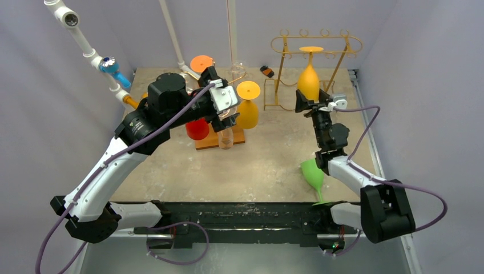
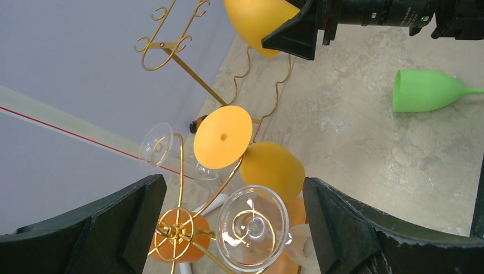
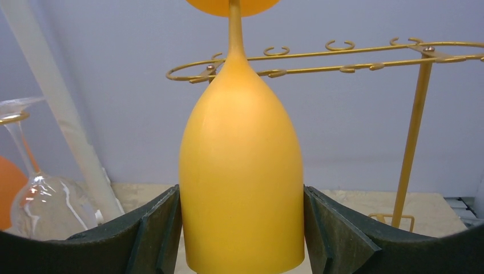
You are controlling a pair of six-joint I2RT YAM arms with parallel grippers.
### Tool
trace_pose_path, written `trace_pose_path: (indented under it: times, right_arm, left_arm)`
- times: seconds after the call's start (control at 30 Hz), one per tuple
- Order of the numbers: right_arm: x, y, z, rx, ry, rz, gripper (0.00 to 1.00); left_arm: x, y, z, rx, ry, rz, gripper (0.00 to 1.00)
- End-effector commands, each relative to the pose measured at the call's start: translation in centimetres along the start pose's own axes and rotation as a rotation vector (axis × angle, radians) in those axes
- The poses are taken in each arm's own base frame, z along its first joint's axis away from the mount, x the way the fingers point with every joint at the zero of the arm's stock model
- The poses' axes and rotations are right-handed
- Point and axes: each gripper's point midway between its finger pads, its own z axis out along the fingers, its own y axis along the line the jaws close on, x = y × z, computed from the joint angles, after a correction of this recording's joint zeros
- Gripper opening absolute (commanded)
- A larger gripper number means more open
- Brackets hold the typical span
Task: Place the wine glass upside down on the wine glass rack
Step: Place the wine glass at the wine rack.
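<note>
A yellow wine glass (image 1: 308, 83) (image 3: 241, 171) hangs bowl-down with my right gripper (image 1: 313, 98) (image 3: 241, 228) shut on its bowl, both fingers against its sides. Its stem rises past the middle of the top rail of the gold wine glass rack (image 1: 342, 43) (image 3: 342, 54), and its round base sits above the rail. Whether the base rests on the rail I cannot tell. My left gripper (image 1: 225, 103) (image 2: 231, 197) is open and holds nothing. It hovers over a second gold wire stand (image 2: 177, 231), above the base of a clear glass (image 2: 253, 235) hanging there.
The second stand on its wooden base (image 1: 220, 140) carries a yellow glass (image 1: 248, 111) (image 2: 273, 168), a red glass (image 1: 197, 130) and clear ones. A green glass (image 1: 313, 174) (image 2: 425, 90) lies on its side by the right arm. White pipes (image 1: 85, 45) rise at the back left.
</note>
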Motion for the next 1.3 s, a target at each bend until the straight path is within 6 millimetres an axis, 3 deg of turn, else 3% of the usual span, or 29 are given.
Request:
trace_pose_path:
  times: [0.0, 0.57, 0.73, 0.83, 1.27]
  right_arm:
    - [-3.9, 0.0, 1.6, 0.015, -0.152, -0.014, 0.43]
    - [-0.6, -0.4, 2.5, 0.025, -0.111, -0.017, 0.43]
    - [0.1, -0.5, 2.7, 0.03, -0.099, -0.018, 0.43]
    - [0.5, -1.1, 2.8, 0.044, -0.092, -0.11, 0.43]
    - [1.7, -1.8, 3.4, 0.078, -0.079, -0.113, 0.46]
  left_arm:
    - [-1.0, 0.7, -0.7, -0.037, -0.034, 0.023, 0.99]
    - [-1.3, 1.0, -1.0, -0.047, -0.041, 0.028, 0.99]
    - [-1.3, 1.0, -1.0, -0.047, -0.038, 0.028, 0.99]
    - [-1.3, 1.0, -1.0, -0.05, -0.037, 0.031, 0.99]
    - [-1.2, 1.0, -1.2, -0.053, -0.036, 0.038, 0.99]
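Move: The right hand holds the yellow wine glass upside down by its bowl. The front-rail hook of the gold rack that it is taken to lies about 7 cm ahead, straight in line sideways and 10 cm above the fingers. The rack's left post stands some 9 cm ahead and 9 cm left. The green glass lies about 20 cm back, 2 cm right and 27 cm below. From the left hand that hook is roughly 21 cm ahead, 22 cm right, about level. Forward and down together, about 4 cm each way, the right hand eases the upturned yellow glass towards the rack's front rail, mostly forward at first and then sinking more steeply. Late on it turns about 5 degrees clockwise and rolls slightly, left side down, bringing the glass's foot a little left; the fingers keep their hold on the bowl. ##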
